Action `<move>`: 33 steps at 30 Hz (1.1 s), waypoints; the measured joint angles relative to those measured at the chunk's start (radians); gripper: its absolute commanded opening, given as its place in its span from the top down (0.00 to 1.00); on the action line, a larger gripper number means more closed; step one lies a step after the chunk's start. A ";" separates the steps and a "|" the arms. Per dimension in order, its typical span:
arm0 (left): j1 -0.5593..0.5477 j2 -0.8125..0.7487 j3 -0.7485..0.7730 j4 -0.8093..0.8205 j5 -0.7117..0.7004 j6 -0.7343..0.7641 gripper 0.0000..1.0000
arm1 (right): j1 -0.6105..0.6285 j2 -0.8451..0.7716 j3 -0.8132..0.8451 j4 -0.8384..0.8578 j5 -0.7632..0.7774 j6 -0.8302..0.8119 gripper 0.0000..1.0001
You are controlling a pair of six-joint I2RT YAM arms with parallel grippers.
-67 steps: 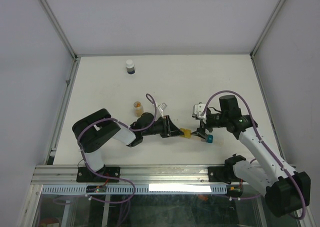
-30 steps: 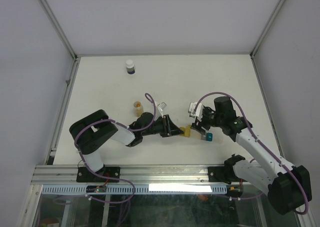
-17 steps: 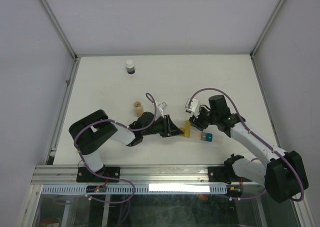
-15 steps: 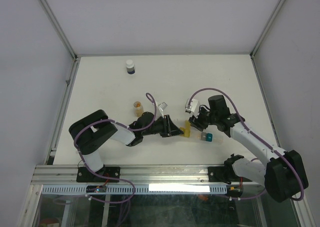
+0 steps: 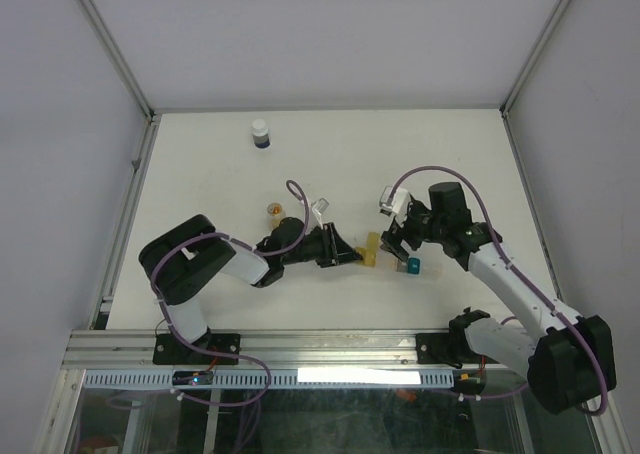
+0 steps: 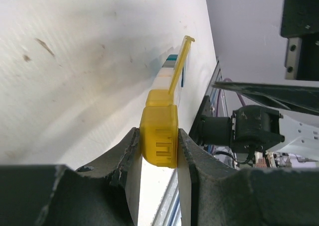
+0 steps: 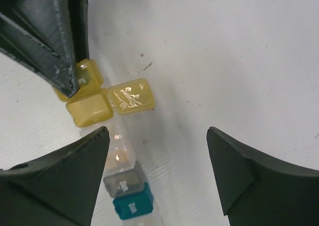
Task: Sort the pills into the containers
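Observation:
The containers form a short row on the table: a yellow one [image 7: 88, 109] with its lid [image 7: 131, 96] flipped open, then a clear one [image 7: 118, 154], a grey one [image 7: 122, 181], a teal one [image 7: 132, 206] and another clear one. My left gripper [image 6: 157, 134] is shut on the yellow container [image 6: 159, 139], whose lid [image 6: 179, 66] stands up. In the top view the left gripper [image 5: 357, 255] holds the yellow container [image 5: 370, 250] at its end of the row; a clear container is at the other. My right gripper [image 7: 157, 136] hangs open over the row, holding nothing. I cannot make out any pills.
A small jar with orange contents [image 5: 274, 211] lies just behind the left arm. A white bottle with a dark blue band [image 5: 260, 134] stands at the far left. The table edge rail [image 5: 300, 349] runs along the front.
My right gripper stayed open as it moved to the yellow container, then drew back slightly to the right. The yellow lid now stands open. The left gripper keeps its grip.

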State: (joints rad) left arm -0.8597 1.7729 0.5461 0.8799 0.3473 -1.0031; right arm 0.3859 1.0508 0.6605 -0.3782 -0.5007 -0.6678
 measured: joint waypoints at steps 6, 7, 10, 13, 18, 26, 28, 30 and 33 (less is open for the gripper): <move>0.051 0.035 0.039 0.002 0.026 0.001 0.67 | -0.076 -0.076 0.023 -0.043 -0.080 -0.007 0.17; 0.057 0.042 0.051 -0.001 0.026 0.003 0.60 | -0.084 -0.079 0.026 -0.046 -0.089 -0.008 0.17; 0.063 0.047 0.084 -0.039 0.022 0.030 0.46 | -0.103 -0.082 0.026 -0.060 -0.116 -0.011 0.17; 0.063 0.047 0.117 -0.106 0.000 0.073 0.41 | -0.116 -0.082 0.026 -0.078 -0.136 -0.014 0.17; 0.070 0.047 0.144 -0.211 -0.040 0.139 0.40 | -0.131 -0.086 0.026 -0.095 -0.159 -0.015 0.17; 0.082 0.020 0.162 -0.342 -0.112 0.211 0.35 | -0.153 -0.096 0.026 -0.103 -0.181 -0.015 0.17; 0.082 0.003 0.164 -0.371 -0.130 0.225 0.35 | -0.157 -0.098 0.026 -0.106 -0.188 -0.015 0.17; 0.083 -0.023 0.164 -0.405 -0.146 0.240 0.35 | -0.161 -0.100 0.026 -0.107 -0.195 -0.016 0.17; 0.082 -0.077 0.164 -0.450 -0.171 0.266 0.35 | -0.165 -0.106 0.027 -0.108 -0.203 -0.016 0.17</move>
State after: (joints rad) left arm -0.7773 1.6962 0.7101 0.4301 0.1768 -0.7376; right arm 0.2211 0.9451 0.6872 -0.4862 -0.7040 -0.6834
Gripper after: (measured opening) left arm 0.646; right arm 0.832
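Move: The left gripper still pinches the yellow end compartment of the pill container; the table spot for it lies about 4 cm ahead and 2 cm left, slightly below. The open yellow compartment is about 3 cm to the left hand's right, its raised lid 3 cm right and 4 cm ahead; the teal compartment is some 14 cm right, 2 cm back. From the right hand, the open yellow compartment lies about 7 cm left, 2 cm back and 5 cm below. Bring the left gripper about 4 cm forward with the yellow end still pinched, then open the fingers and let go. Keep easing forward while dipping some 3 cm and tipping the fingers steeper by nearly 20 degrees, drawing off to the left, and finish with a slight lift. Meanwhile raise the open right gripper about 3 cm, easing right. ##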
